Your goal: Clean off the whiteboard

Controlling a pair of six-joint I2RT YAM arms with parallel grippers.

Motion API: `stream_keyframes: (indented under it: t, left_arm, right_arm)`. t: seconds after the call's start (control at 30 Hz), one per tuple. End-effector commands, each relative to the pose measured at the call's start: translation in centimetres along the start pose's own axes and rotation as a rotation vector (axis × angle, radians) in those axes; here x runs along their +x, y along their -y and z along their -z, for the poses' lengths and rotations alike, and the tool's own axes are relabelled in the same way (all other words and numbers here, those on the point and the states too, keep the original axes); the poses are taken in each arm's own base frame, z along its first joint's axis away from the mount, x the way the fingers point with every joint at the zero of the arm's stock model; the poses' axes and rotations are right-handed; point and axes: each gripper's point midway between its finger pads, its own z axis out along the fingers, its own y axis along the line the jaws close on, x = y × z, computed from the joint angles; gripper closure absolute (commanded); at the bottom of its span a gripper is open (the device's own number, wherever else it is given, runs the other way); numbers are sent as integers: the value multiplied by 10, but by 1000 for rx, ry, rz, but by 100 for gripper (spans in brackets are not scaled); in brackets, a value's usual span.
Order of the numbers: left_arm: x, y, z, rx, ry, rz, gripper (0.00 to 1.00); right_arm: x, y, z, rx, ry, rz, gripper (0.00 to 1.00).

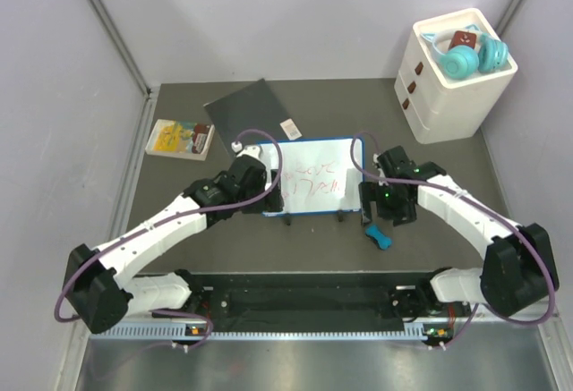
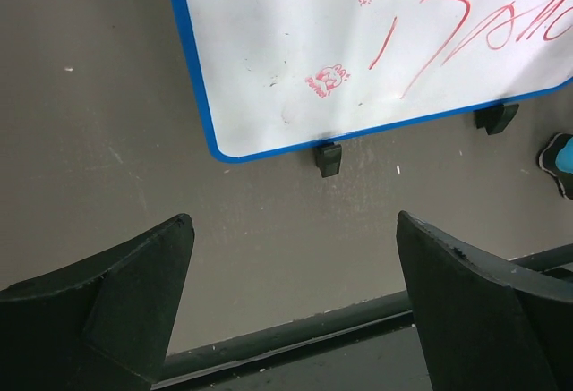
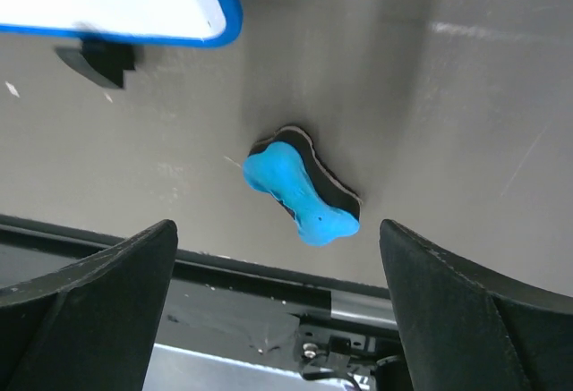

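Observation:
The whiteboard (image 1: 309, 176), white with a blue frame and red scribbles, stands on small black feet mid-table. In the left wrist view the whiteboard (image 2: 295, 51) shows its near left corner and red marks. My left gripper (image 1: 271, 190) hovers at the board's left edge, and the wrist view shows the left gripper (image 2: 293, 221) open over bare table. A blue eraser with a black pad (image 1: 380, 236) lies right of the board's front corner. My right gripper (image 1: 372, 205) sits just above it. In the right wrist view the right gripper (image 3: 277, 225) is open, with the eraser (image 3: 304, 190) just beyond its fingertips.
A white drawer box (image 1: 448, 96) holding teal headphones (image 1: 470, 55) stands at the back right. A dark grey sheet (image 1: 246, 109) and a small tag (image 1: 289, 128) lie behind the board. A yellow packet (image 1: 179, 138) sits at the left. A metal rail (image 1: 295, 297) runs along the near edge.

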Motion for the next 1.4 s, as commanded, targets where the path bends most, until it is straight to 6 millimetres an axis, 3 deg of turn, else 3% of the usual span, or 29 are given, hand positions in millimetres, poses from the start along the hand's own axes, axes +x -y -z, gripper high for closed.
stream_keyframes:
  t: [0.0, 0.07, 0.4, 0.57, 0.87, 1.0, 1.1, 1.13, 1.23, 1.37]
  left_arm:
    - [-11, 5, 5, 63, 51, 14, 1]
    - [-12, 4, 5, 72, 55, 34, 1]
    - [-5, -4, -1, 68, 37, 52, 1]
    - [-5, -3, -2, 85, 35, 59, 1]
    - [-5, -8, 2, 79, 34, 65, 1]
    - [-3, -8, 1, 83, 25, 72, 1]
    - [-2, -7, 0, 87, 24, 79, 1]
    - [-2, -6, 0, 93, 25, 82, 1]
    - [-1, -5, -1, 100, 22, 88, 1]
    - [-1, -6, -1, 96, 23, 89, 1]
  right_arm:
    - [13, 7, -8, 61, -59, -33, 11]
    - [18, -3, -13, 12, -69, -48, 18]
    - [19, 12, -22, 134, -61, -65, 16]
    - [20, 14, -38, 141, -50, -94, 16]
    - [38, 4, -52, 73, -85, -114, 21]
    - [40, -2, -49, 50, -73, -114, 32]
    - [43, 0, -48, 53, -62, -122, 51]
    - [42, -1, -47, 47, -51, -128, 64]
    - [42, 0, -46, 49, -41, -134, 72]
    - [42, 3, -47, 60, -38, -136, 73]
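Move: The blue eraser lies almost under the right hand, about 2 cm back, 1 cm to its left and roughly 7 cm below. From that hand the right black clip on the whiteboard's near edge is about 12 cm left and 4 cm ahead, and the board's middle some 20 cm left and 15 cm ahead, both on the table. For the left hand, the eraser is roughly 31 cm right, 5 cm back and 13 cm below. The right hand's fingers pinch the blue eraser by its near end, closing from wide open to about a third. To get there the hand sinks about 6 cm and draws back some 3.5 cm, in two dips with a brief levelling between them. Most of the closing comes at the bottom, while the hand still eases back slightly and keeps pointing down. ##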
